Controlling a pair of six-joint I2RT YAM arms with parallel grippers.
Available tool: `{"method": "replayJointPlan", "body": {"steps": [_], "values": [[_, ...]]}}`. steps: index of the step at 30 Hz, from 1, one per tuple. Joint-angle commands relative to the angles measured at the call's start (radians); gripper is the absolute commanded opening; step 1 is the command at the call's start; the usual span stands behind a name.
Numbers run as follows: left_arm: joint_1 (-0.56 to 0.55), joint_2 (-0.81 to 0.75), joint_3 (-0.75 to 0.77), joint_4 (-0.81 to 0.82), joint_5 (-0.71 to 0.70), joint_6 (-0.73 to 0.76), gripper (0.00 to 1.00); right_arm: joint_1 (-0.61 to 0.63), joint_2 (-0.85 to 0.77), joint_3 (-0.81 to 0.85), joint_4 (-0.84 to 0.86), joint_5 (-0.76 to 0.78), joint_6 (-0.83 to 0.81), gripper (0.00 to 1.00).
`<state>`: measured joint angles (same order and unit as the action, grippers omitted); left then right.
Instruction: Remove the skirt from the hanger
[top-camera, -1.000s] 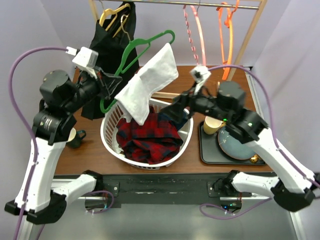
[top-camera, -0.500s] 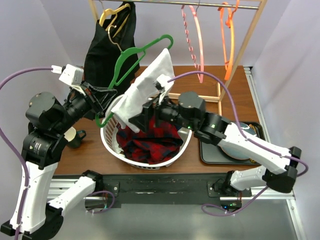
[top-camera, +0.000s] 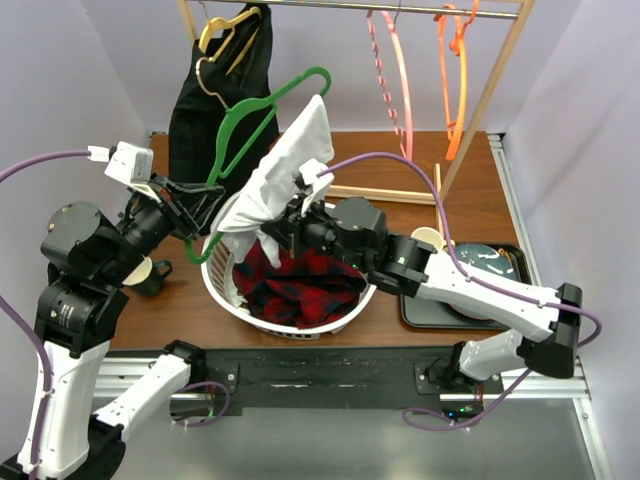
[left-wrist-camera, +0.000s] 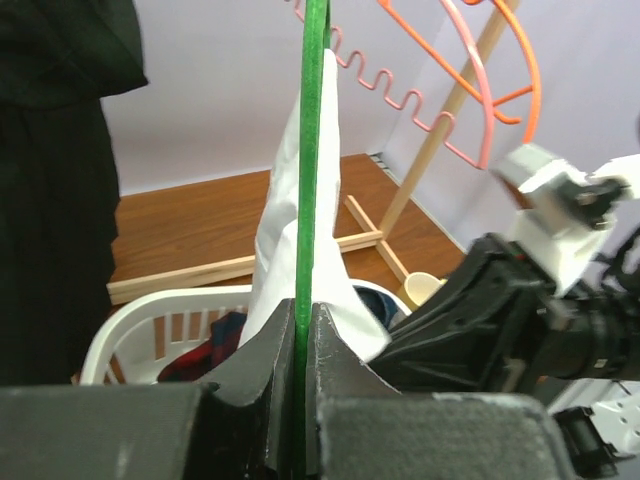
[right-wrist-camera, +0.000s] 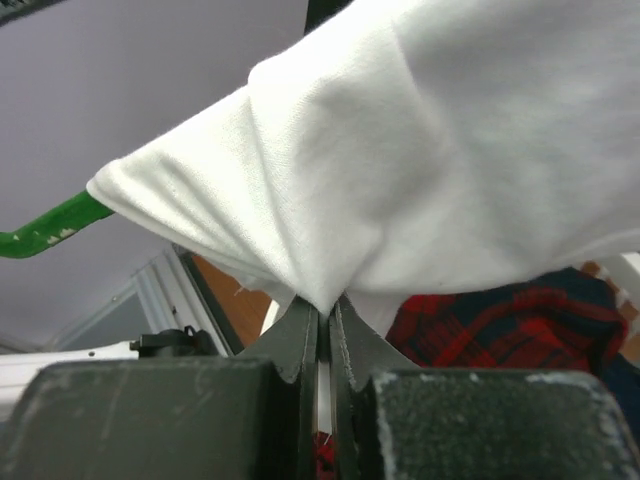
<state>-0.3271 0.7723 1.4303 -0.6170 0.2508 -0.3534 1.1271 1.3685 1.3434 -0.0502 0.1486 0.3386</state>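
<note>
A white skirt (top-camera: 285, 165) hangs on a green hanger (top-camera: 240, 115), held tilted above the laundry basket. My left gripper (top-camera: 200, 205) is shut on the hanger's lower bar; the left wrist view shows the green bar (left-wrist-camera: 313, 150) pinched between the jaws of that gripper (left-wrist-camera: 303, 320), with the skirt (left-wrist-camera: 280, 230) draped behind. My right gripper (top-camera: 270, 232) is at the skirt's lower end. In the right wrist view this gripper (right-wrist-camera: 324, 310) is shut on a gathered fold of the white skirt (right-wrist-camera: 430, 150), and the hanger's green end (right-wrist-camera: 45, 232) shows at left.
A white laundry basket (top-camera: 215, 275) holding red plaid cloth (top-camera: 300, 280) sits under the skirt. A black garment (top-camera: 215, 90) hangs on the rail at back left, pink (top-camera: 385, 70) and orange hangers (top-camera: 455, 60) at back right. A tray (top-camera: 410, 305) with dishes lies right, a dark mug (top-camera: 155, 275) left.
My right arm swung left from the tray side to the skirt, and its jaws closed on the fabric. The left arm drew the hanger a little left.
</note>
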Motion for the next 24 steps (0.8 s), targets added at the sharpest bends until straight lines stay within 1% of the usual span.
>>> {"method": "replayJointPlan", "body": {"steps": [1, 3, 6, 13, 18, 24], "values": [[0.000, -0.025, 0.054, 0.050, -0.129, 0.047, 0.00, -0.006, -0.100, -0.033, -0.005, 0.158, -0.038, 0.00], [0.000, -0.025, 0.077, 0.020, -0.197, 0.069, 0.00, -0.006, -0.124, -0.050, -0.023, 0.180, -0.053, 0.00], [0.000, -0.021, 0.116, -0.012, -0.249, 0.093, 0.00, -0.004, -0.178, -0.092, -0.063, 0.178, -0.065, 0.00], [-0.001, -0.007, 0.220, -0.047, -0.312, 0.131, 0.00, -0.006, -0.275, -0.249, -0.171, 0.039, -0.050, 0.00], [0.000, -0.013, 0.259, -0.049, -0.349, 0.142, 0.00, -0.004, -0.299, -0.317, -0.269, 0.031, -0.026, 0.00], [0.000, -0.018, 0.265, -0.046, -0.373, 0.143, 0.00, -0.004, -0.332, -0.389, -0.277, 0.022, -0.003, 0.00]]}}
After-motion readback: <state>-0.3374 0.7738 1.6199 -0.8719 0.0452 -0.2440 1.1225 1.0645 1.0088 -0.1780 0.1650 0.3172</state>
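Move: The right fingers have the lower hem of the white garment, with the laundry basket's middle about 25 cm below them, 4 cm ahead and 2 cm right. The garment's middle is some 10 cm above and 5 cm ahead of that hand, and the green hanger's middle is about 18 cm above, 8 cm ahead and 2 cm left. From the left hand, which grips the hanger, the garment's middle is about 10 cm right and 5 cm ahead at its own height. With its fingers kept shut on the hem, the right hand pulls away from the hanger, first to the right with a slight rise, then steeply down towards the basket and a little back, ending about 8 cm right and 7 cm lower. Meanwhile the left hand keeps its pinch on the green hanger and draws it nearly 5 cm left and slightly back, wrist turning about 10 degrees counter-clockwise, so that the two hands work apart. ##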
